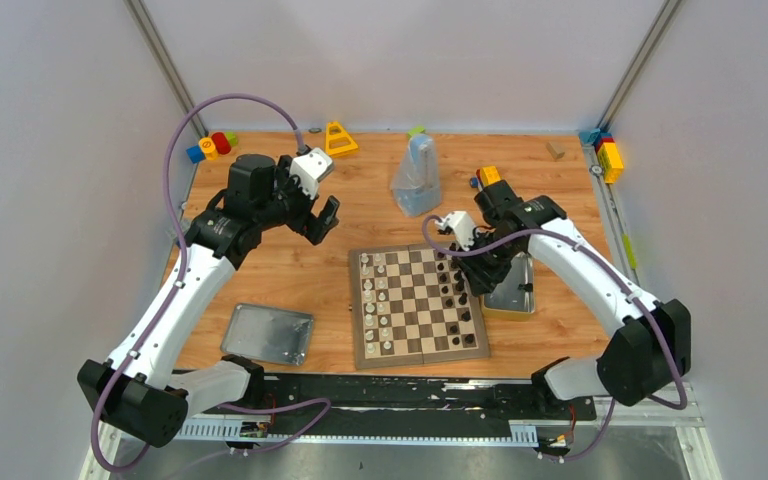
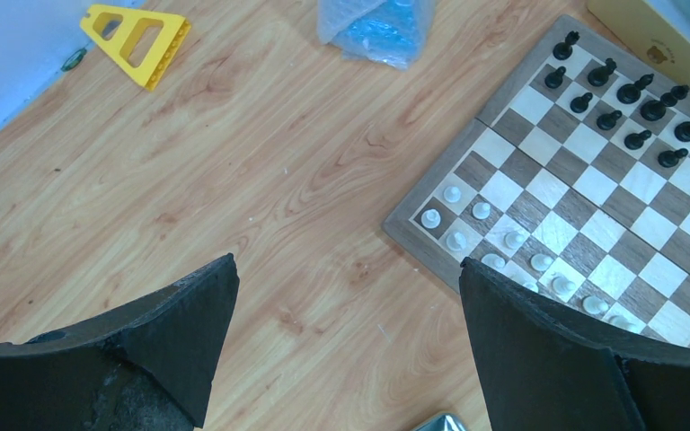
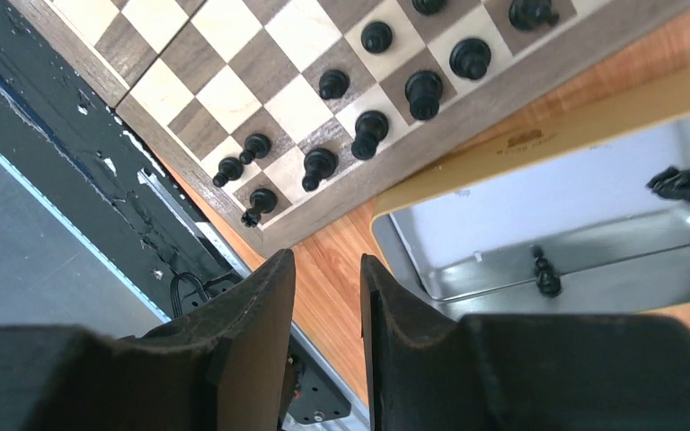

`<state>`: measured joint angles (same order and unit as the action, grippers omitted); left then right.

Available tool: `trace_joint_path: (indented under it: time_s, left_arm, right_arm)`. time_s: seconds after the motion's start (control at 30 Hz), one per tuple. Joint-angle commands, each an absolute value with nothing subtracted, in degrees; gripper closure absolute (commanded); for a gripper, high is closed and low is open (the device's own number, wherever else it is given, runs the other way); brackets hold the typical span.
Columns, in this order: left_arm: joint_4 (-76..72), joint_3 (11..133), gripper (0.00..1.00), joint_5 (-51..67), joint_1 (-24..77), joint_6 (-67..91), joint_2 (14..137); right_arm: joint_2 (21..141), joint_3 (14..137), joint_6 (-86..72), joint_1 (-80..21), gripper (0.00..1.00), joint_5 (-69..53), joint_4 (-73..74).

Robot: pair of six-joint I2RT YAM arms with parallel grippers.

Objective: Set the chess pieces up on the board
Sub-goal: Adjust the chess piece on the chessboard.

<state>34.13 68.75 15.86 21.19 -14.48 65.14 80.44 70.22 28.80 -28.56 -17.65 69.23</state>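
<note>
The board [image 1: 418,305] lies mid-table, with cream chess pieces [image 1: 372,290] along its left columns and black ones [image 1: 457,295] along its right. My right gripper [image 3: 328,260] hovers over the board's right edge, by the silver tin [image 3: 539,135]; its jaws stand narrowly open with nothing between them. Black pieces [image 3: 370,126] stand on the board's edge rows. Two more black pieces lie in the tin, a small one [image 3: 546,274] and a larger one [image 3: 687,184]. My left gripper [image 2: 349,269] is wide open and empty, raised over bare wood left of the board [image 2: 584,189].
The tin's lid [image 1: 268,333] lies near the front left. A clear bag with something blue [image 1: 416,178] stands behind the board. A yellow toy [image 1: 339,139] and coloured blocks [image 1: 212,145] sit at the back; more blocks [image 1: 608,155] are at the back right.
</note>
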Motion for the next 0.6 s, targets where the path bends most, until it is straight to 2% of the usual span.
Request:
trace_joint_path:
  time_s: [0.0, 0.57]
  left_arm:
    - [33.7, 69.6, 0.0, 19.0, 20.8, -16.0, 63.7]
    - [33.1, 68.6, 0.0, 19.7, 20.7, -16.5, 64.1]
  right_arm:
    - [76.8, 65.9, 28.6, -26.5, 0.66, -22.9, 65.5]
    - [81.4, 56.8, 27.2, -26.6, 0.67, -26.3, 56.0]
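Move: Beneath the right hand and slightly nearer the base stands the black back-row piece closest to the corner rook, about 2 cm back, 1 cm left and 9 cm down. The next back-row piece is about 1 cm ahead and 2 cm left, the corner rook 7 cm back and in line; the metal box lies 5 cm ahead, 8 cm right. From the left hand, the back-row piece is roughly 12 cm back and 27 cm right, far below. Sinking about 5 cm towards the near end of the black back row, the right hand first slips back some 2.5 cm and slightly right, then drops nearly straight down. The wrist tilts under 10 degrees, bringing the fingertips back towards the base; the fingers stay about one third open and touch nothing visible yet. ##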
